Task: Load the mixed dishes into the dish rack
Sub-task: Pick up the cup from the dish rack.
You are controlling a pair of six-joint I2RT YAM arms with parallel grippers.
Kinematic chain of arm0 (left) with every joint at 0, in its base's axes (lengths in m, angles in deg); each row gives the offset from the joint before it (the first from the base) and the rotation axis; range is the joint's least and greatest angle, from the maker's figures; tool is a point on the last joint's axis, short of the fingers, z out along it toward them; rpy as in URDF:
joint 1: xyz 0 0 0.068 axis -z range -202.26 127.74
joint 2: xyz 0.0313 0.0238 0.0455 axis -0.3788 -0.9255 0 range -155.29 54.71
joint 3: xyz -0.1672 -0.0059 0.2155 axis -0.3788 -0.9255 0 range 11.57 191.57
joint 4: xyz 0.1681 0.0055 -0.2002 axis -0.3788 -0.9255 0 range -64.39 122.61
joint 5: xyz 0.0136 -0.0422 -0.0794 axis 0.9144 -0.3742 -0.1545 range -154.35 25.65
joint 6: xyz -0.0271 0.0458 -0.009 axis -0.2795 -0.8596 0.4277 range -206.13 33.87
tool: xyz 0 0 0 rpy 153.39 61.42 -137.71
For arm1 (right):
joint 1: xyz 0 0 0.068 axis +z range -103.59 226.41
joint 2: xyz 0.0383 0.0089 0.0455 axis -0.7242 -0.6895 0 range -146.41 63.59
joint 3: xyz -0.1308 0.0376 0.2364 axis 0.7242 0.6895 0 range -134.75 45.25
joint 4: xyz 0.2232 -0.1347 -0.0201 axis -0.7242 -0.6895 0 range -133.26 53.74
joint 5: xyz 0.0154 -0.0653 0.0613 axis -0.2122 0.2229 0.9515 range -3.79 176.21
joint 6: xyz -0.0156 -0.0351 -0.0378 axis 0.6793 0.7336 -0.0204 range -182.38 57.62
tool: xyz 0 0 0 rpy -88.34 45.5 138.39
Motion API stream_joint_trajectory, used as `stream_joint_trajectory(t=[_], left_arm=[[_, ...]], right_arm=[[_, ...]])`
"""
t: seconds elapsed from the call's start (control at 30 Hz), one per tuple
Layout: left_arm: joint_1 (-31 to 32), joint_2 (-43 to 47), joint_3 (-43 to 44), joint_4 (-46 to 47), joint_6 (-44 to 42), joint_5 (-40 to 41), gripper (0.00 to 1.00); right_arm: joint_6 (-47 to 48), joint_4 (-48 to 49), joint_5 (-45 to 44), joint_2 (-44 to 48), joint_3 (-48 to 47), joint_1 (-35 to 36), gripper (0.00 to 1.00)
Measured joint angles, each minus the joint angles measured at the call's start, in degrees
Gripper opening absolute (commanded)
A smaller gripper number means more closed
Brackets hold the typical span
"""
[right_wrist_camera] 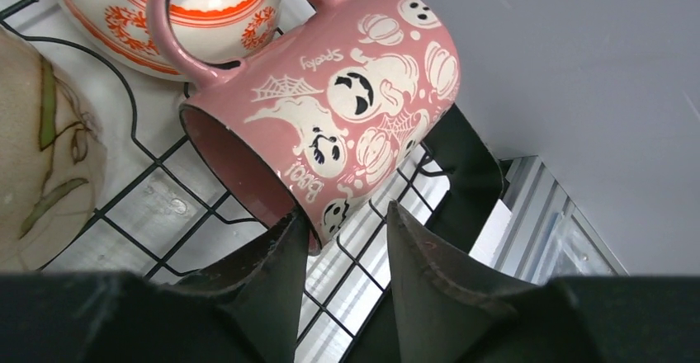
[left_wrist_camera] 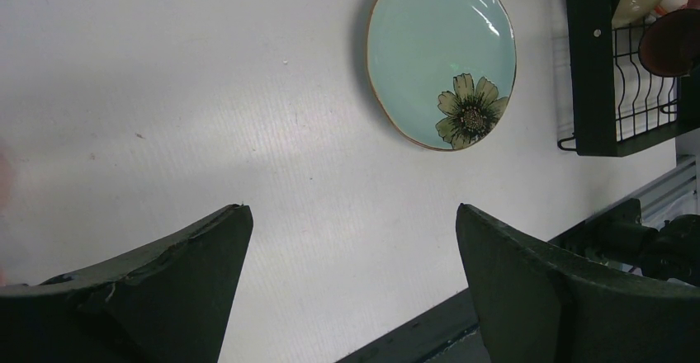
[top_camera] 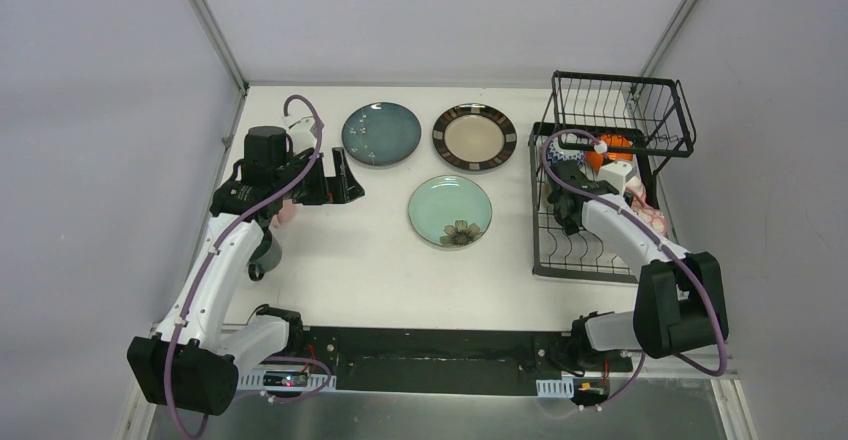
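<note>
Three plates lie flat on the white table: dark teal (top_camera: 381,132), dark-rimmed beige (top_camera: 474,137) and mint green with a flower (top_camera: 450,210) (left_wrist_camera: 442,49). The black wire dish rack (top_camera: 560,250) (left_wrist_camera: 593,66) stands at the right. On its wires a pink cup (right_wrist_camera: 330,99) (top_camera: 648,212) lies on its side beside an orange-patterned white bowl (right_wrist_camera: 206,16) (top_camera: 612,148) and a beige bowl (right_wrist_camera: 41,157). My right gripper (right_wrist_camera: 347,214) is partly open. Its left finger touches the cup's rim, and the right finger stands apart. My left gripper (left_wrist_camera: 351,210) (top_camera: 345,175) hangs wide open over bare table, left of the plates.
The rack's raised basket tier (top_camera: 620,105) stands at the back right. Something pink (top_camera: 287,212) and a dark round thing (top_camera: 265,252) sit partly hidden under my left arm. The table's black front rail (top_camera: 430,350) runs between the arm bases.
</note>
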State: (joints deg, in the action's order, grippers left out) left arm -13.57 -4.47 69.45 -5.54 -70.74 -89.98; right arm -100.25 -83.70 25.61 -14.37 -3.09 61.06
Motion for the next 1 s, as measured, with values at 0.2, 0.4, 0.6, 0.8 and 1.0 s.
stream_joint_trajectory(t=[0.2,0.4,0.6,0.8,1.0], left_arm=[[0.39,0.02,0.0,0.0,-0.02,0.02,0.99],[0.72,0.17,-0.02,0.0,-0.04,0.02,0.99],[0.72,0.28,-0.02,0.0,-0.04,0.02,0.99],[0.72,0.28,-0.02,0.0,-0.04,0.02,0.99],[0.72,0.28,-0.02,0.0,-0.04,0.02,0.99]], right_arm=[[0.0,-0.07,-0.55,-0.63,0.0,-0.81,0.4],[-0.28,0.61,-1.95,-3.34,0.0,-1.6,0.33],[0.59,0.61,-3.04,-3.17,0.0,-1.68,0.11],[3.93,0.04,-4.87,-0.57,0.02,-1.99,0.0],[3.98,-4.09,-5.01,1.73,-1.55,-1.11,0.0]])
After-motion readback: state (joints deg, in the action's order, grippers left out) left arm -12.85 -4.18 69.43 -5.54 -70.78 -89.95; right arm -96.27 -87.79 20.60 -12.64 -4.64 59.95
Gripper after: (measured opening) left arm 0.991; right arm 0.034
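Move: The pink cup lies on its side in the rack, its middle roughly 5 cm to the right of the right hand, 2 cm ahead and 2 cm lower. Its rim is already between the half-open fingers. The orange-patterned bowl sits about 8 cm ahead and 2 cm right, the beige cup about 4 cm ahead and 9 cm left, both some 4 cm lower. From the left hand the pink cup is about 62 cm right, 4 cm back and 11 cm lower. The right hand pinches the pink cup's near rim, one finger inside the mouth and the other outside, its fingers going from not quite half open to almost shut. It first works about 1.5 cm to the right and slightly down onto the rim. As the fingers finish closing it lifts about 3 cm and draws back 1 cm, the wrist turning only slightly. ##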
